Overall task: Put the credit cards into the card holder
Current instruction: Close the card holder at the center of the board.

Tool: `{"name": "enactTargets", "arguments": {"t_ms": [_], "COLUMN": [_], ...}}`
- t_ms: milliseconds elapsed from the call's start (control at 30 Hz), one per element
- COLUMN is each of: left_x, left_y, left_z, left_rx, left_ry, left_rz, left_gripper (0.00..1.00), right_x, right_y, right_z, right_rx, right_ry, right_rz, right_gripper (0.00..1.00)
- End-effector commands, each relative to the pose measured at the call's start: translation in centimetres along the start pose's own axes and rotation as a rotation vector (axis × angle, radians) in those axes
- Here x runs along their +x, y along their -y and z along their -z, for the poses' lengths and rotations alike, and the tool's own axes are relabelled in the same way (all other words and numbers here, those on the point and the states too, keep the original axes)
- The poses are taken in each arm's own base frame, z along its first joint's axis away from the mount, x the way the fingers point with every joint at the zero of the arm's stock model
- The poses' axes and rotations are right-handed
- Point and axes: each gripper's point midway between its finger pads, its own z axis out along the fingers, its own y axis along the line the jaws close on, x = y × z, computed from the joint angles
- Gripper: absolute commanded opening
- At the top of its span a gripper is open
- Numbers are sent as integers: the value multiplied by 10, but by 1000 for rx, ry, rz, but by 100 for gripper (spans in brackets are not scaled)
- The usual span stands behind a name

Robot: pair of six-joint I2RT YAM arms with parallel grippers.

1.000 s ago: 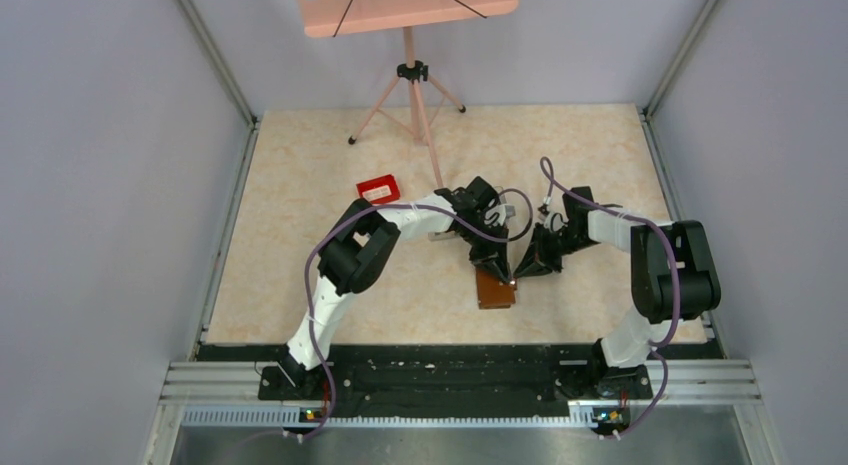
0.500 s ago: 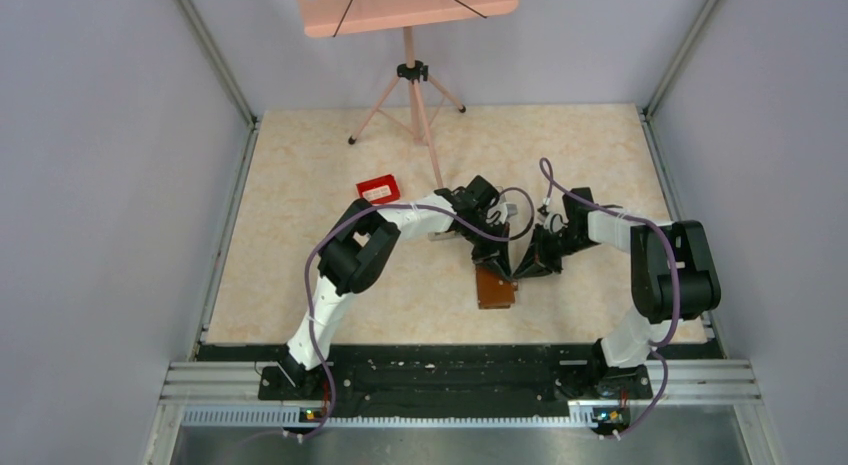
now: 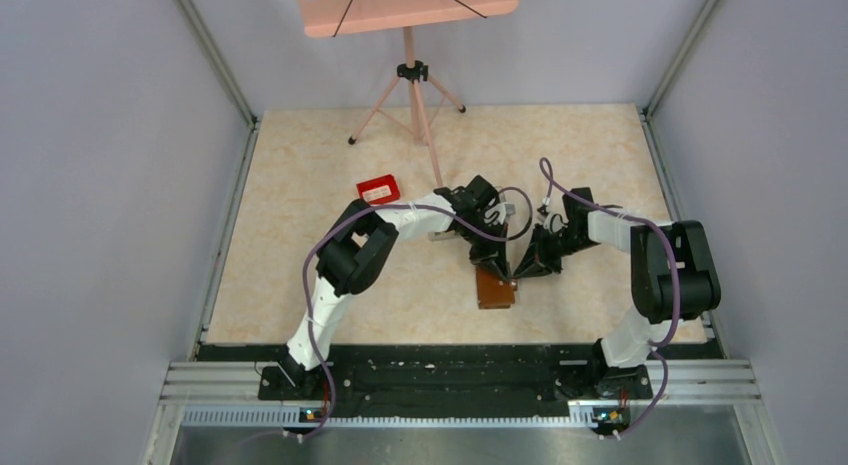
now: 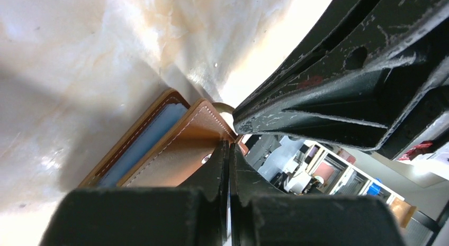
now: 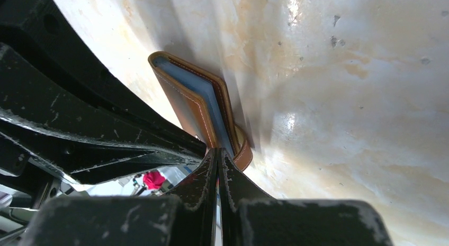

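Observation:
The card holder (image 3: 495,288) is a brown leather wallet lying near the front middle of the table, folded nearly closed. A blue credit card (image 4: 142,145) shows between its leaves, also seen edge-on as the blue card (image 5: 204,95) in the right wrist view. My left gripper (image 3: 503,275) is shut, its tips (image 4: 228,146) resting against the holder's (image 4: 180,151) upper flap. My right gripper (image 3: 521,271) is shut too, its tips (image 5: 217,152) at the rounded end of the holder (image 5: 182,100). The two grippers meet tip to tip over the holder's far end. Other cards are hidden.
A small red tray (image 3: 378,189) sits just behind the left arm's elbow. A pink tripod (image 3: 410,103) with a pink board (image 3: 405,5) stands at the back. Grey walls close in both sides.
My left gripper's fingers have closed fully. Both arms and the card holder have barely shifted.

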Motion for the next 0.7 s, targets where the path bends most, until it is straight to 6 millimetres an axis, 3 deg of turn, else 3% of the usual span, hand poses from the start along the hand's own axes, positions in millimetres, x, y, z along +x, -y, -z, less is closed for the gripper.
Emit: {"name": "enactTargets", "arguments": {"t_ms": [0,200,300,367,467,667], "left_x": [2,4,4,5,6,9], "left_y": [19,12,18,26,34,33], "left_z": [23,28,27,26,22,12], "left_rx": [-26,-77,-41,9,79,106], "left_ry": [50,69,62,57,44,14], "left_rz": [-73,-77,-84,-89,-95,-98], "left_gripper": [0,0,0,6,24,26], "right_x": [-4,-3,-3,-2,0,2], "right_y": [-7,-8,-9,-8,-7,-5], "right_z": [5,6,7,6,4,3], "right_rx": [-25,-24,-22,-20,-18,-16], "right_ry": [26,28,31,28,25,22], "right_rz": [38,44,51,50,48,47], "right_gripper": [0,0,0,0,0,0]}}
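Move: The nearly closed card holder lies right under the left fingertips, its middle about 3 cm to their left, 2 cm back and 1 cm lower. From the right fingertips, which are at its clasp edge, that middle is some 4 cm left, 2 cm back and 1 cm below. The clear case stands about 14 cm ahead and 7 cm left of the left hand, the red tray roughly 20 cm ahead and 26 cm left of it, both slightly lower. The card holder's cover beside the snap is where the left hand's shut fingertips rest; they slip about 1 cm left, tilting a few degrees, then swing most of the way back to the right while rising about 1 cm, drawing slightly back and parting to a small gap. The right hand stays put, fingers shut, its tips still against the clasp strap at the holder's right edge. ##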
